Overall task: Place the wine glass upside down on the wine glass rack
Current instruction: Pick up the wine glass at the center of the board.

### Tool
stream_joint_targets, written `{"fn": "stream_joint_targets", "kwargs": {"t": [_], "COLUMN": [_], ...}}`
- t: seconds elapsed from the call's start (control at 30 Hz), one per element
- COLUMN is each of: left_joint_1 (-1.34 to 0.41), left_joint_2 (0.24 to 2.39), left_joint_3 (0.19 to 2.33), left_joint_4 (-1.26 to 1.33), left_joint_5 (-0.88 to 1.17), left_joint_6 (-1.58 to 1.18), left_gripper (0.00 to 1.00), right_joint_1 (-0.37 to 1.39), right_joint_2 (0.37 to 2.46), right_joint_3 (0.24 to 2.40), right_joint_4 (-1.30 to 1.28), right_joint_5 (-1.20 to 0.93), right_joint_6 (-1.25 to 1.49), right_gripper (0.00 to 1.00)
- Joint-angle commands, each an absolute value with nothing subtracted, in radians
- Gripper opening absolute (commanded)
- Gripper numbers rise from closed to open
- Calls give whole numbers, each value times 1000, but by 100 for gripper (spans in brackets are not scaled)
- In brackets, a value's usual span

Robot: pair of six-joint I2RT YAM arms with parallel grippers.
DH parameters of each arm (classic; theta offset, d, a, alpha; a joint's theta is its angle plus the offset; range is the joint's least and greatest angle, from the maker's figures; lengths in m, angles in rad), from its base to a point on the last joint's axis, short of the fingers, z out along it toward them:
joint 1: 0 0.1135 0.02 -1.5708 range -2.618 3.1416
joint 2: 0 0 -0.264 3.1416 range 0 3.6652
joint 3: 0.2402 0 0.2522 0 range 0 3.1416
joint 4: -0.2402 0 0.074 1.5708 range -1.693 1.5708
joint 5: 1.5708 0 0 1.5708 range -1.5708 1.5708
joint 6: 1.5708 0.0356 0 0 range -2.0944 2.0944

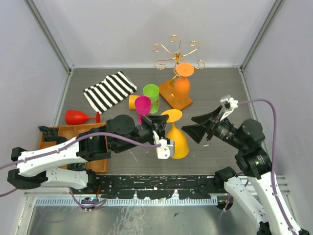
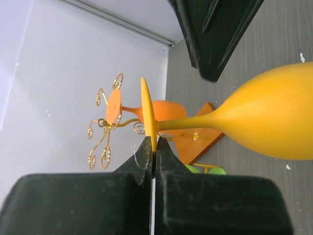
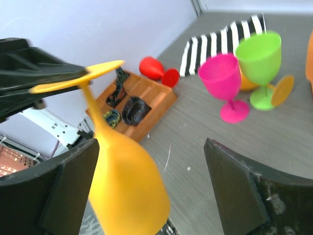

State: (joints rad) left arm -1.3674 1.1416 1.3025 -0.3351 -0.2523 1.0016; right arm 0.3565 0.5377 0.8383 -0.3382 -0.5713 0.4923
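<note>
My left gripper is shut on the rim of the foot of a yellow wine glass, which hangs bowl down over the table. In the left wrist view the fingers pinch the foot edge, with the yellow wine glass stretching right. My right gripper stands open just right of it; in its own view the yellow wine glass sits between the wide fingers, near the left one. The gold wire wine glass rack stands at the back on its wooden base, with an orange glass hanging upside down on it.
A pink glass and a green glass stand upright mid-table, with a yellow-orange glass lying behind them. A striped cloth and a red glass on its side lie to the left. A compartmented wooden tray sits under the left arm.
</note>
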Motion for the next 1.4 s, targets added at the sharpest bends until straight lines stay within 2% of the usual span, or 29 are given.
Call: {"fn": "stream_joint_targets", "kwargs": {"t": [0.0,0.1,0.17,0.43,0.57,0.77,0.97,1.2,1.37], "left_joint_1": [-1378,-1381,-1383,-1395,-1400,-1402,-1403,-1404,-1404], "left_joint_2": [1146,1164,1175,1199,1208,1225,1229,1221,1207], "left_joint_3": [1361,1377,1381,1398,1406,1420,1419,1413,1396], "left_joint_4": [-290,-288,-276,-262,-257,-254,-247,-243,-244], "left_joint_5": [-286,-297,-308,-323,-322,-333,-342,-350,-356], "left_joint_6": [1046,1054,1060,1067,1066,1072,1075,1075,1075], "left_gripper": [0,0,0,0,0,0,0,0,0], "right_joint_1": [359,360,361,360,363,396,512,663,695], "right_joint_2": [483,488,480,482,516,526,555,622,620], "right_joint_3": [854,841,820,753,729,698,677,681,680], "right_joint_4": [-180,-121,-69,124,184,234,302,301,296], "right_joint_5": [-619,-662,-669,-654,-675,-641,-577,-480,-429], "right_joint_6": [458,452,452,521,553,556,543,470,447], "right_gripper": [90,78,74,68,60,54,51,36,32]}}
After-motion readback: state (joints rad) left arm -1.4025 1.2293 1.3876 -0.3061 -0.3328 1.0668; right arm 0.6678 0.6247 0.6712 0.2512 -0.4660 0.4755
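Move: The yellow wine glass hangs foot-up from the left gripper, its stem about 3 cm right, 1 cm ahead and 3 cm below that hand. From the open right hand the stem is some 8 cm left, 2 cm back and 1 cm higher. Also from the right hand, the hung orange glass is roughly 23 cm ahead, 2 cm left and 3 cm lower; the pink glass stands about 14 cm ahead, 21 cm left and 15 cm down. Raise the open right gripper about 4 cm while easing it slightly back, tipping its fingers up some 15 degrees, then swing it about 6 cm left, turning a little counter-clockwise, to straddle the stem just under the foot. Narrow its fingers to about a third open. Keep the left pinch on the foot's edge, bringing the glass slightly right and up to meet them. ##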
